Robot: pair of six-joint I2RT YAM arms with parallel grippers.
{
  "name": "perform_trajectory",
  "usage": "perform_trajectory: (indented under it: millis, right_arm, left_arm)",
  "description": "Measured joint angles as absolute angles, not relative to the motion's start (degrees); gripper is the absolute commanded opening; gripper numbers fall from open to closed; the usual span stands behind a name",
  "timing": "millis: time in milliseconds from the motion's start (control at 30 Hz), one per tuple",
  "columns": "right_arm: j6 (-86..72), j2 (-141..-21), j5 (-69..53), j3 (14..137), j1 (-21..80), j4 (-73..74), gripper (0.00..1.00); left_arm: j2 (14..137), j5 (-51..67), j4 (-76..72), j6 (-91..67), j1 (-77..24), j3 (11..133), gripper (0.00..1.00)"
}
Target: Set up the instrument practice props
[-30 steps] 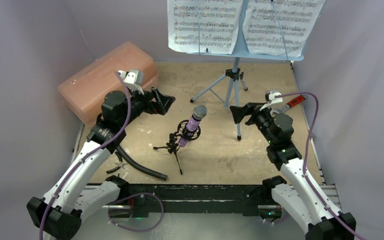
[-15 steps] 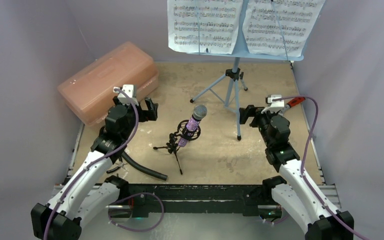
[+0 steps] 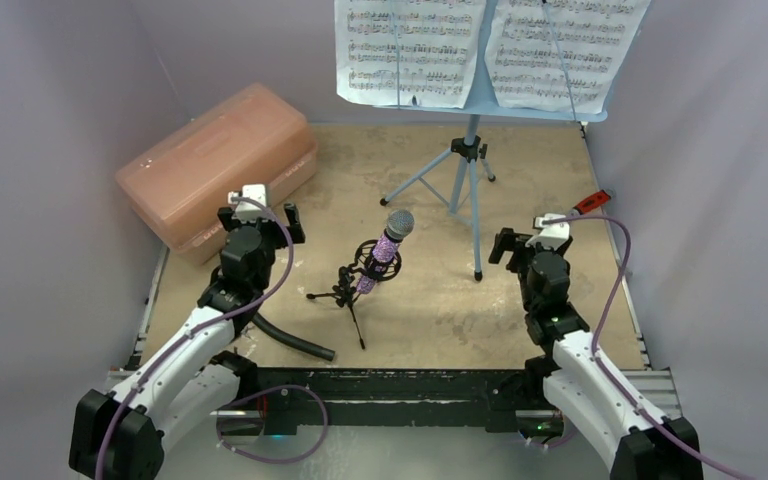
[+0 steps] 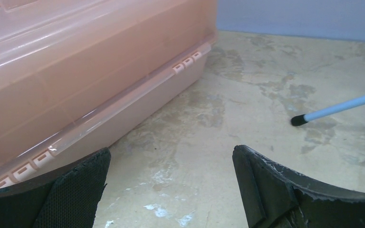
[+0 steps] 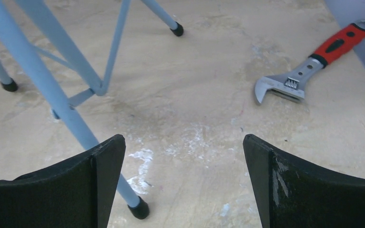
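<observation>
The light blue music stand (image 3: 471,160) rises on its tripod at the back centre, with two white sheet-music pages (image 3: 410,50) on its desk. A glittery purple microphone (image 3: 391,243) leans in the ring of the small black mic stand (image 3: 348,290) mid-table. My left gripper (image 3: 260,220) hovers left of the mic, close to the pink box, open and empty (image 4: 171,180). My right gripper (image 3: 528,245) sits just right of the stand's near leg (image 5: 52,90), open (image 5: 184,175), with nothing between its fingers.
A pink translucent box (image 3: 215,165) lies at the back left, its side filling the left wrist view (image 4: 76,71). A black curved hose (image 3: 290,340) rests near the left arm's base. A red-handled wrench (image 5: 313,66) lies by the right wall (image 3: 590,203).
Both arms have drawn back from the microphone toward the near edge. The left gripper swung left toward the box; the right gripper swung right, away from the stand's leg.
</observation>
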State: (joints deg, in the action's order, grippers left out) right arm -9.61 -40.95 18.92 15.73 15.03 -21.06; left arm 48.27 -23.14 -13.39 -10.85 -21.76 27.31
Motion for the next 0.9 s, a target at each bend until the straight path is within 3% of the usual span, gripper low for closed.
perform_trajectory:
  millis: [467, 900]
  right_arm:
    - [-10.0, -50.4, 23.9, 9.5, 15.0, -35.2, 0.98]
    - [-6.5, -54.3, 18.4, 8.8, 14.8, -43.9, 0.98]
  left_arm:
    - [54.4, -27.9, -26.6, 0.0, -20.7, 16.5, 1.00]
    - [63.5, -18.3, -45.5, 0.9, -10.3, 8.9, 1.00]
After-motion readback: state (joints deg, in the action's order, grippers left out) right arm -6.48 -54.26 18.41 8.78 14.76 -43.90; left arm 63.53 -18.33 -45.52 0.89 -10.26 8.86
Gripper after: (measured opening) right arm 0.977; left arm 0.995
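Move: Between the two empty hands, the microphone in its small stand lies roughly 23 cm to the left hand's right, 3 cm nearer the base and 10 cm lower. From that hand the pink box's middle is about 15 cm ahead, 9 cm left and 11 cm below, and the black tube some 12 cm back, straight in line and 20 cm below. For the right hand, the microphone is about 30 cm left, 1 cm back and 7 cm below. Backing off from the finished microphone set-up, the left hand sinks about 10 cm and drifts some 6 cm left towards the near side of the pink box, rolling about 10 degrees so its left side rises. The right hand settles about 4 cm with a small swing right, then comes back up about 1 cm and eases left and slightly forward beside the music stand's leg. Both stay wide open and empty. ##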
